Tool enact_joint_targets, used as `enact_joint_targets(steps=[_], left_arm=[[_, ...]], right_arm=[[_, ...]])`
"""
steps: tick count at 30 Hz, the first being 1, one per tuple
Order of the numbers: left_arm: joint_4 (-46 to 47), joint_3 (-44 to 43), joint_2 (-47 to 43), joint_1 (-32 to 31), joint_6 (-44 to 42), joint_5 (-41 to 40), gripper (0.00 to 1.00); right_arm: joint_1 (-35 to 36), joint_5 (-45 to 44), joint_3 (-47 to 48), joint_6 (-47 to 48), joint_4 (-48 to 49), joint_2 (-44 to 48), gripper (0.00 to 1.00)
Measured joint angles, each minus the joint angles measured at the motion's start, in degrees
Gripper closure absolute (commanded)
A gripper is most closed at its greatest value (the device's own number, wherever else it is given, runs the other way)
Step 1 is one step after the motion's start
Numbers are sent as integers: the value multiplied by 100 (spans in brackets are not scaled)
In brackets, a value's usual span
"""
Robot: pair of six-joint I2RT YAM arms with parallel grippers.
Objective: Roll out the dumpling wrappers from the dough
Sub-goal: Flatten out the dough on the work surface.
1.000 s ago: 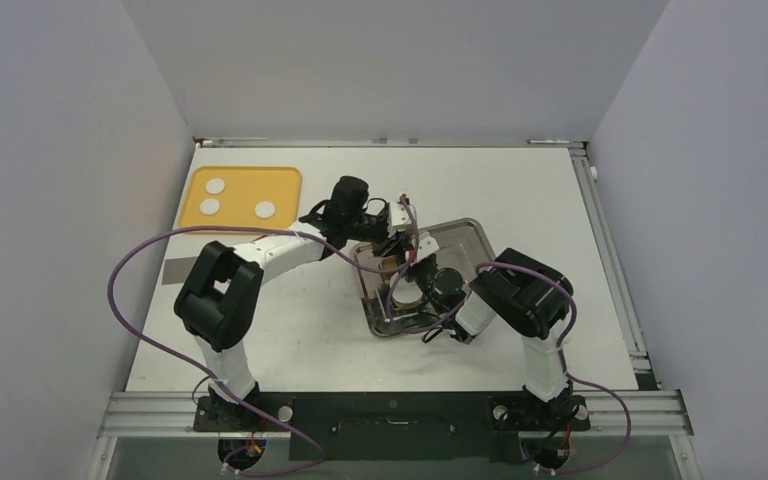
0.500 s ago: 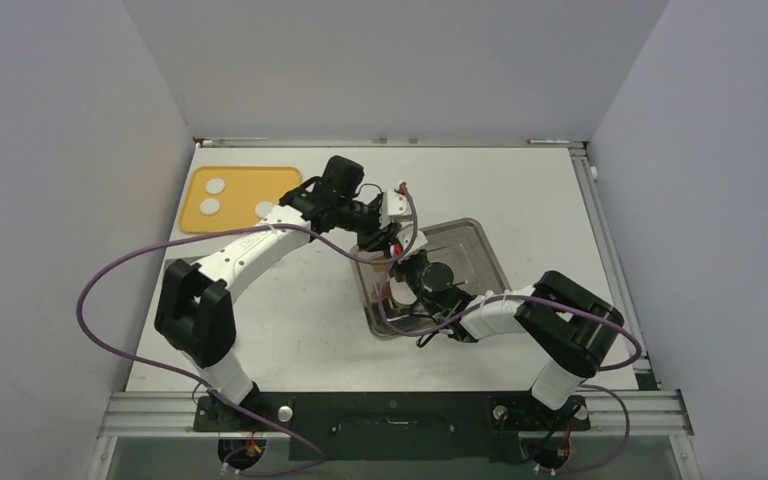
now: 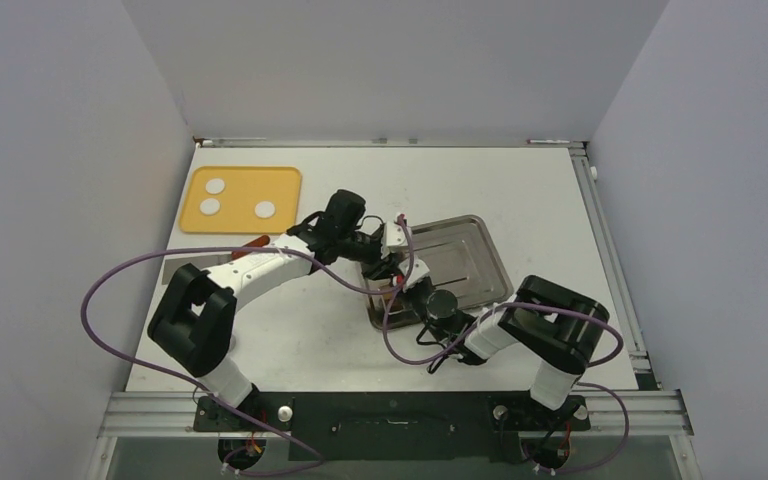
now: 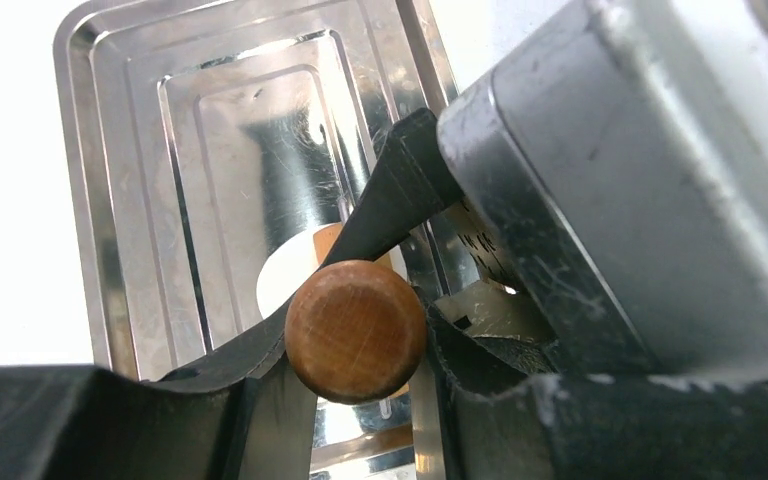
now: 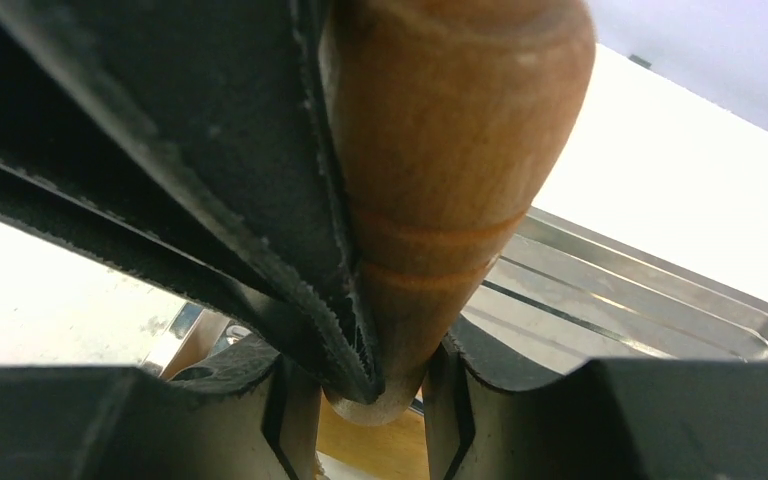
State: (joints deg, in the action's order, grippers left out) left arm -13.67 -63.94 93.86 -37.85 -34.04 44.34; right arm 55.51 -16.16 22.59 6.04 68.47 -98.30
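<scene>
A wooden rolling pin (image 4: 356, 330) lies low over a metal tray (image 3: 465, 255), held at both ends. My left gripper (image 3: 390, 262) is shut on its far end, and the round wooden tip fills the jaws in the left wrist view. Shut on the near tapered handle (image 5: 440, 180) is my right gripper (image 3: 418, 292). Under the pin, a flat white dumpling wrapper (image 4: 282, 282) lies on the tray floor, partly hidden by a finger. Three small white dough rounds (image 3: 216, 185) (image 3: 209, 206) (image 3: 265, 210) rest on a yellow tray (image 3: 285, 180) at the back left.
A grey flat strip (image 3: 168, 271) lies on the white table left of the left arm, and something small and orange-red (image 3: 256, 241) peeks out behind that arm. Purple cables loop from both arms over the near part of the table. Walls close in on three sides.
Both grippers have come nearer to the arm bases with the rolling pin, after reaching further back half a second ago. The metal tray has turned a little on the table.
</scene>
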Motion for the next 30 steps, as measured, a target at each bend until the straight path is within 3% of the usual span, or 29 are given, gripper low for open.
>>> enact_joint_targets(steps=[10,22,30], left_arm=[[1582,387,238,0,389,39,100],[1801,-179,811,195,704,111,100],[999,-496,807,195,590,50,100]], right_arm=[[-452,195,-90,-28,2065,-1250,92],[-898,435,319,-46,1965,-1408,92],[-876,529,337,-140,743,-732,92]])
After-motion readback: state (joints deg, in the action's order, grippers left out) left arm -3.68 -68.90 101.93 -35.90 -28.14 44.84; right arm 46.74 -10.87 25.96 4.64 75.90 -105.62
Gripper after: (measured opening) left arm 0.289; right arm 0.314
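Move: Both my hands already hold the roller's upright handle, left fingers near its top and right fingers some 5 cm lower. The barrel sits straight below them, roughly 11 cm under my left hand and 6 cm under my right. The dough's middle lies about 2 cm ahead and 2 cm to the right of both hands, 12 cm below the left and 7 cm below the right. The steel tray's middle is some 5 cm ahead of both and 9 cm to their right, equally low. I keep both grips on the handle and push the roller forward over the dough in one low stroke of about 5 cm, drifting some 2 cm to my right at nearly constant height, the barrel staying down on the dough. My wrists tilt by less than 10 degrees, and both hands ease back about half a centimetre at the end. ##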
